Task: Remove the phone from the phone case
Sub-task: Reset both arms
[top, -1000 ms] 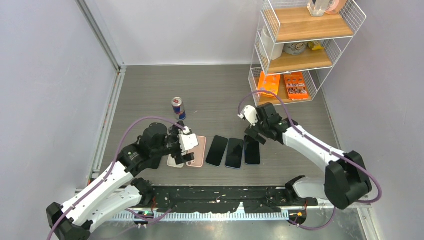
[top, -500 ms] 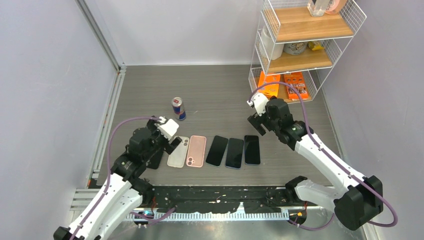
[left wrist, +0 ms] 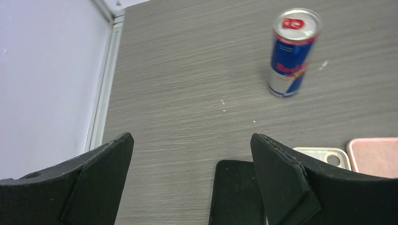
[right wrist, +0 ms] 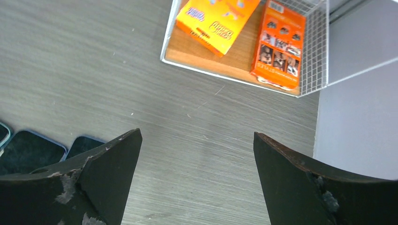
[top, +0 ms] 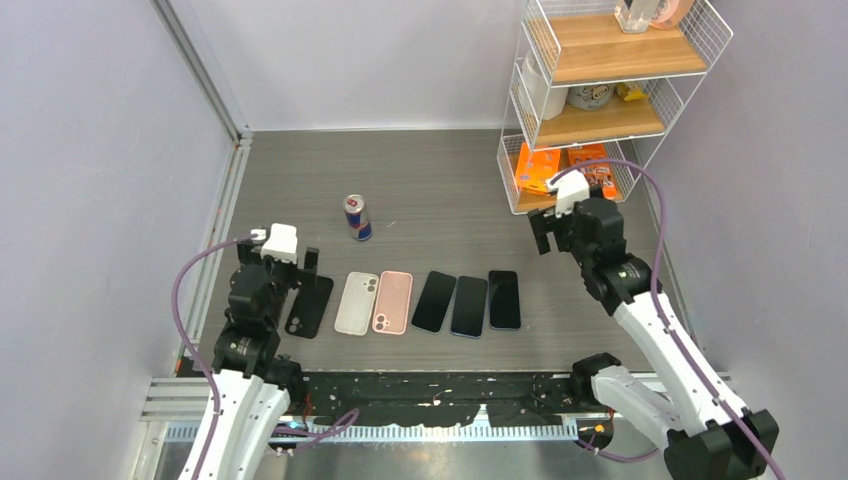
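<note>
Three dark phones (top: 469, 305) lie side by side, screens up, in the middle of the table. Left of them lie a pink phone case (top: 392, 302), a clear case (top: 356, 302) and a black case (top: 312, 305), all flat. My left gripper (top: 283, 272) hovers open just left of the black case (left wrist: 237, 192), with nothing between its fingers. My right gripper (top: 566, 232) is open and empty, up and to the right of the phones, near the shelf. In the right wrist view the three phones' ends (right wrist: 28, 150) show at the left edge.
A Red Bull can (top: 357, 217) stands upright behind the cases, also shown in the left wrist view as the can (left wrist: 291, 51). A wire shelf unit (top: 600, 100) at the back right holds orange boxes (right wrist: 279, 44) on its lowest level. A metal rail (top: 225, 230) runs along the left wall.
Both arms pulled back. The left gripper moved left, off the clear and pink cases, uncovering the black case. The right gripper rose from the rightmost phone toward the shelf.
</note>
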Robot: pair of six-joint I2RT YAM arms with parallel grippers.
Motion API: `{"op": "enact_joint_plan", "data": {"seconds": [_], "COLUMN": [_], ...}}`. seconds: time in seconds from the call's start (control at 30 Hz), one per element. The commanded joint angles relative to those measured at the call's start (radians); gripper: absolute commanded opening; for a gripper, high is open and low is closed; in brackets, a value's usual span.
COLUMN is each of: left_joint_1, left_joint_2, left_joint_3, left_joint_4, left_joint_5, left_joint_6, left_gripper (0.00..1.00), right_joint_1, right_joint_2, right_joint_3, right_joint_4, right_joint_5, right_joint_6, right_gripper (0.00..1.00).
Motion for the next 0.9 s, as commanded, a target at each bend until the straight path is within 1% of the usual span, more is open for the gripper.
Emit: {"op": "enact_joint_plan", "data": {"seconds": [0.0,0.13,0.23,0.37,0.5,0.57,0.67,0.87], "left_joint_1": [0.049,0.069,0.071,0.071,0.071,0.071,0.07,0.071], "left_joint_2": [-0.027,-0.053,-0.074,-0.095,-0.088,-0.084,-0.085,-0.124], "left_joint_3": [-0.002,0.015,0.03,0.061,0.078,0.067,0.025,-0.046], "left_joint_4": [0.084,0.057,0.021,-0.025,-0.044,-0.03,0.034,0.133], "left_joint_5": [-0.111,-0.109,-0.071,-0.019,-0.026,-0.04,-0.063,-0.027], "left_joint_6": [-0.126,-0.175,-0.189,-0.238,-0.255,-0.261,-0.263,-0.217], "left_gripper": [1.0,0.99,0.99,1.0,1.0,1.0,1.0,1.0], "right_joint_1": [-0.069,-0.084,-0.086,-0.098,-0.116,-0.13,-0.145,-0.165], "right_joint_2": [-0.104,-0.18,-0.21,-0.262,-0.33,-0.35,-0.357,-0.359], "right_joint_3": [-0.021,-0.034,-0.035,-0.058,-0.112,-0.122,-0.119,-0.123], "right_joint_4": [0.076,0.064,0.024,-0.009,0.006,0.01,0.01,0.021], "right_joint_5": [-0.049,-0.102,-0.113,-0.138,-0.148,-0.163,-0.176,-0.176], "right_joint_6": [0.092,0.118,0.117,0.091,0.05,0.051,0.064,0.077], "right_gripper": [0.95,0.95,0.95,0.95,0.95,0.95,0.95,0.95]}}
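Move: The nearest of the three bare phones, the rightmost, lies about 9 cm back and 8 cm left of the right hand, some 19 cm below; the middle phone is 9 cm further left, and the wire shelf's bottom tray about 20 cm ahead and 7 cm right. From the left hand, the black case lies 7 cm back, 3 cm right and 17 cm below; the white case 6 cm back, 13 cm right; the can 11 cm ahead, 14 cm right. Both empty hands head for their resting poses, fingers staying wide open. The right draws back from the shelf about 5 cm and edges right, rising some 4 cm then sinking a little, as it tips nose-up and lifts its left side. The left swings left and climbs, easing partly back both ways and drifting slightly backwards, while it rolls left side down about 15 degrees and turns slightly counter-clockwise. ##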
